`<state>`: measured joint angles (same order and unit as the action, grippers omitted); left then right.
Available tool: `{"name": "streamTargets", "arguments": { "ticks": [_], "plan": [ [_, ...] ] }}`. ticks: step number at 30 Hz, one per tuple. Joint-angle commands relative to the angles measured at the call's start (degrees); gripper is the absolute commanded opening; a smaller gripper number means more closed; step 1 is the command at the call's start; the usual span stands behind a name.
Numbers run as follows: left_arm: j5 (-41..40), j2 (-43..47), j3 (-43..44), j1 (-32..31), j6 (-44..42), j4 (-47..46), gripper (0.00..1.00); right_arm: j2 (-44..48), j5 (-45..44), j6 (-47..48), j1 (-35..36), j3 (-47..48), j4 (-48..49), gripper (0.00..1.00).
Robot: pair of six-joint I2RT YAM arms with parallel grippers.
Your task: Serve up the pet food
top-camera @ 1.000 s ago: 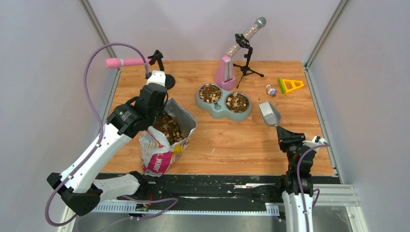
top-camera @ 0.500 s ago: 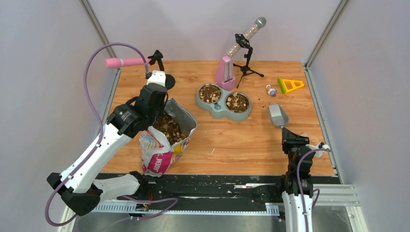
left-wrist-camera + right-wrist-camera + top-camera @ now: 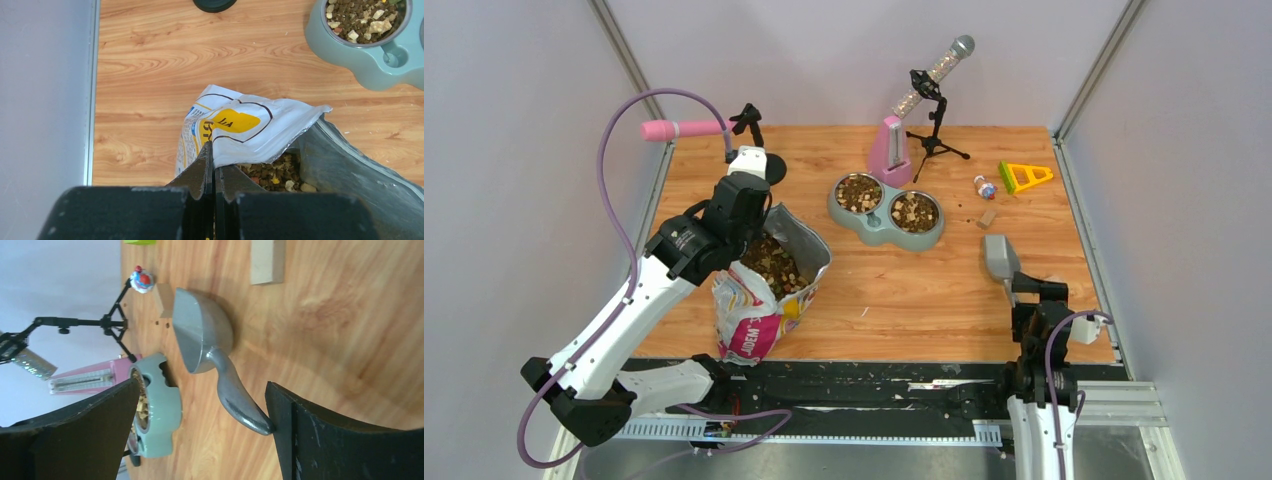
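The pet food [image 3: 771, 263] fills an open printed bag [image 3: 752, 322] at the left, and more lies in both cups of the teal double bowl [image 3: 879, 232]. My left gripper [image 3: 214, 165] is shut on the bag's folded rim [image 3: 250, 122], with kibble [image 3: 272, 176] showing just behind it. A grey metal scoop [image 3: 998, 256] lies on the wood at the right. My right gripper [image 3: 202, 390] stands open around the scoop's handle [image 3: 235, 400]. The handle's tip touches one finger, and the other finger is well apart.
A pink microphone on a stand [image 3: 674, 130] is at the back left. A pink metronome [image 3: 889, 150] and a tripod with a tube [image 3: 934, 100] stand behind the bowl. A small bottle [image 3: 985, 187], a wooden block [image 3: 987, 217] and a yellow-green toy [image 3: 1024, 177] lie at the back right.
My right gripper has drawn back toward the near edge with the scoop, then opened and let it go onto the table. The left arm and bag have not moved.
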<state>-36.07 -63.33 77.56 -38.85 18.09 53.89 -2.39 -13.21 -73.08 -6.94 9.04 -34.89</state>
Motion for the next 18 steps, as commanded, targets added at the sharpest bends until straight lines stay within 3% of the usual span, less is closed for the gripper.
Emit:
{"name": "streamTargets", "arguments": {
  "ticks": [1, 14, 18],
  "plan": [
    [-3.9, 2.5, 3.1, 0.0, 1.1, -12.0, 0.0, -2.0, -3.2, 4.4, -0.1, 6.2, -4.3, 1.0],
    [-2.8, 2.5, 3.0, 0.0, 1.7, -12.0, 0.0, -14.5, -6.1, 13.5, -0.1, 23.8, -5.5, 1.0],
    [-2.4, 2.3, 3.0, 0.0, 1.8, -12.0, 0.0, -15.8, 3.4, 23.3, -0.1, 27.8, 0.0, 1.0]
  ]
}}
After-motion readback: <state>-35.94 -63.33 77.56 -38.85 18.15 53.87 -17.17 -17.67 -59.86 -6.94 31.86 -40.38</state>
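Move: The scoop, just let go, has its middle about 9 cm ahead of the open right hand, 4 cm to its left and 5 cm below; its handle end is still at the lower finger. A wooden block lies roughly 7 cm ahead and 4 cm right of that hand, a small block some 23 cm ahead and 9 cm left, the nearer bowl about 24 cm ahead and 26 cm left. From the left hand the scoop is some 57 cm right, 2 cm back and 27 cm below. The scoop's handle comes free of the right hand's lower finger as the hand first eases back about 1 cm, then climbs roughly 10 cm away from the table. The fingers stay wide open, and the wrist rolls some 15 degrees, its left side sinking. ##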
